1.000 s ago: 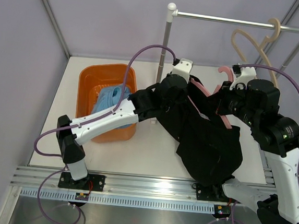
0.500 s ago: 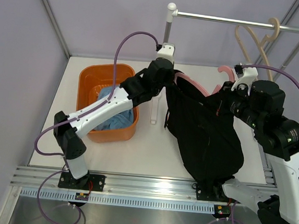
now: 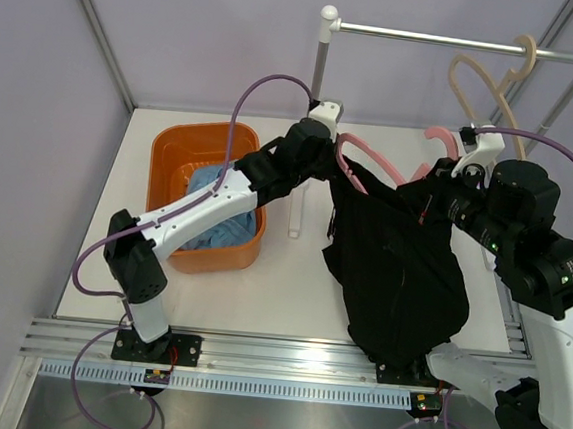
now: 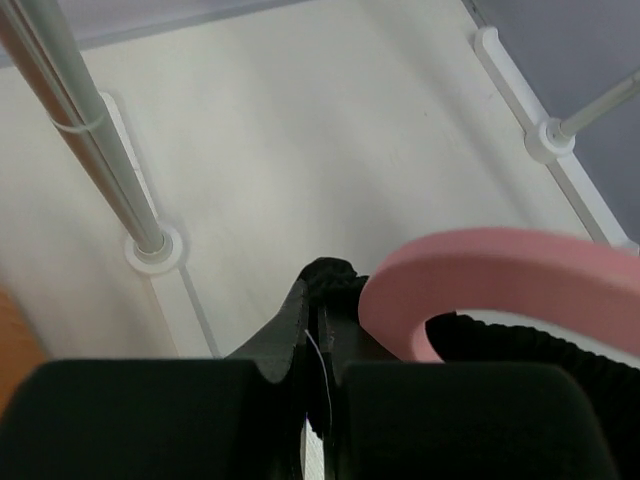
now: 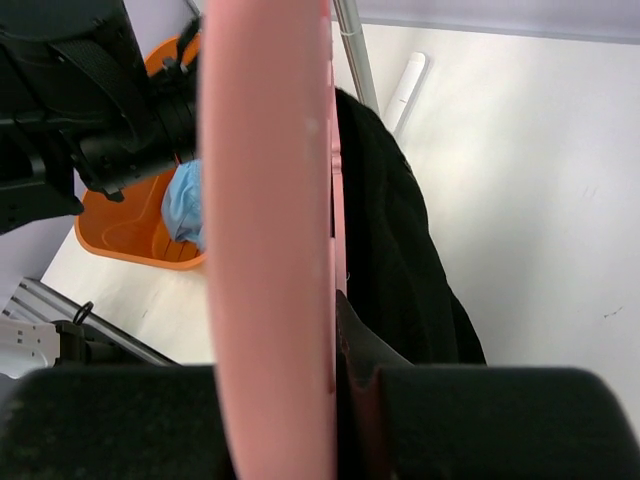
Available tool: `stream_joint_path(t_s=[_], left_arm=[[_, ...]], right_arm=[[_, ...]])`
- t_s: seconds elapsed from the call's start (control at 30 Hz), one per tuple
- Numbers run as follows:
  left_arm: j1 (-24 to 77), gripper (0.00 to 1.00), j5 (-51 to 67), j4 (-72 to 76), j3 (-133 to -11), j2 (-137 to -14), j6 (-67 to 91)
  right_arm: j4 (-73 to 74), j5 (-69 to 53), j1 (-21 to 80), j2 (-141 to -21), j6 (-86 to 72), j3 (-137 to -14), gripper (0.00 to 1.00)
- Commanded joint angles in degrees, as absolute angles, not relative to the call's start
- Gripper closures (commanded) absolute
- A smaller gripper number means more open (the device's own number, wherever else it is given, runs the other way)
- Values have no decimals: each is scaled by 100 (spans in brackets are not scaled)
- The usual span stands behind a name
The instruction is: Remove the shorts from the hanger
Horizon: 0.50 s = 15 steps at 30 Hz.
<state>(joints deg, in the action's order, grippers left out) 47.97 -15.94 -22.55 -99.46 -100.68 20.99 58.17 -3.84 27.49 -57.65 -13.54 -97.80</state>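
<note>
The black shorts [image 3: 402,275] hang from a pink hanger [image 3: 355,166] held in the air between my two arms. My left gripper [image 3: 333,168] is shut on the shorts' waistband [image 4: 328,280], right beside the hanger's curved end [image 4: 480,285]. My right gripper [image 3: 442,183] is shut on the hanger's bar [image 5: 265,200], close to its hook [image 3: 440,138]. In the right wrist view the shorts [image 5: 400,250] drape down the right side of the hanger. The hanger's middle is covered by the cloth.
An orange bin [image 3: 171,154] holding a blue cloth [image 3: 214,183] stands at the left, under my left arm. A clothes rack [image 3: 452,38] with a beige hanger [image 3: 489,77] stands at the back; its left pole [image 4: 90,130] is close to my left gripper.
My left gripper shut on the waistband and drew it back and to the left, stretching the shorts along the hanger. My right arm shifted slightly right with the hanger.
</note>
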Motion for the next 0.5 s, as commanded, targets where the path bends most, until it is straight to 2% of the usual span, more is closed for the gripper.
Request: stream_joint_path(t_s=[0.0, 0.2, 0.4, 0.47], left_arm=[[4772, 100, -1346, -1916, -9660, -9704, 1995], [5369, 100, -985, -1653, -9273, -9186, 1618], [6152, 100, 815, -827, -8368, -8044, 932], [6353, 100, 1991, -695, -8035, -7640, 679]], right_arm=[[5555, -405, 2804, -5581, -1494, -9791, 100], [5221, 87, 2795, -5607, -1582, -9598, 100], [4589, 720, 2795, -5783, -1635, -9194, 100], [4369, 826, 2795, -5879, -1661, -9097, 100]])
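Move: The left hand already pinches the black shorts' waistband just off the pink hanger; the hanger's left end sits about 2 cm to its right and 3 cm above. The body of the shorts hangs some 12 cm right, 8 cm back and 12 cm below. The rack's left upright is about 10 cm ahead and 6 cm left, the orange bin roughly 27 cm left, level and 25 cm below. From the right hand, holding the hanger near its hook, that left end is about 15 cm left, 3 cm ahead and 8 cm below. Still pinching the waistband, the left hand drags the black shorts back towards the robot, away from the hanger's left end, about 17 cm and quickening, with a little drift to the right; it dips slightly before rising, and swings some 35 degrees clockwise. The right hand keeps hold of the hanger and eases it about 3 cm forward against the pull, turning slightly clockwise. ##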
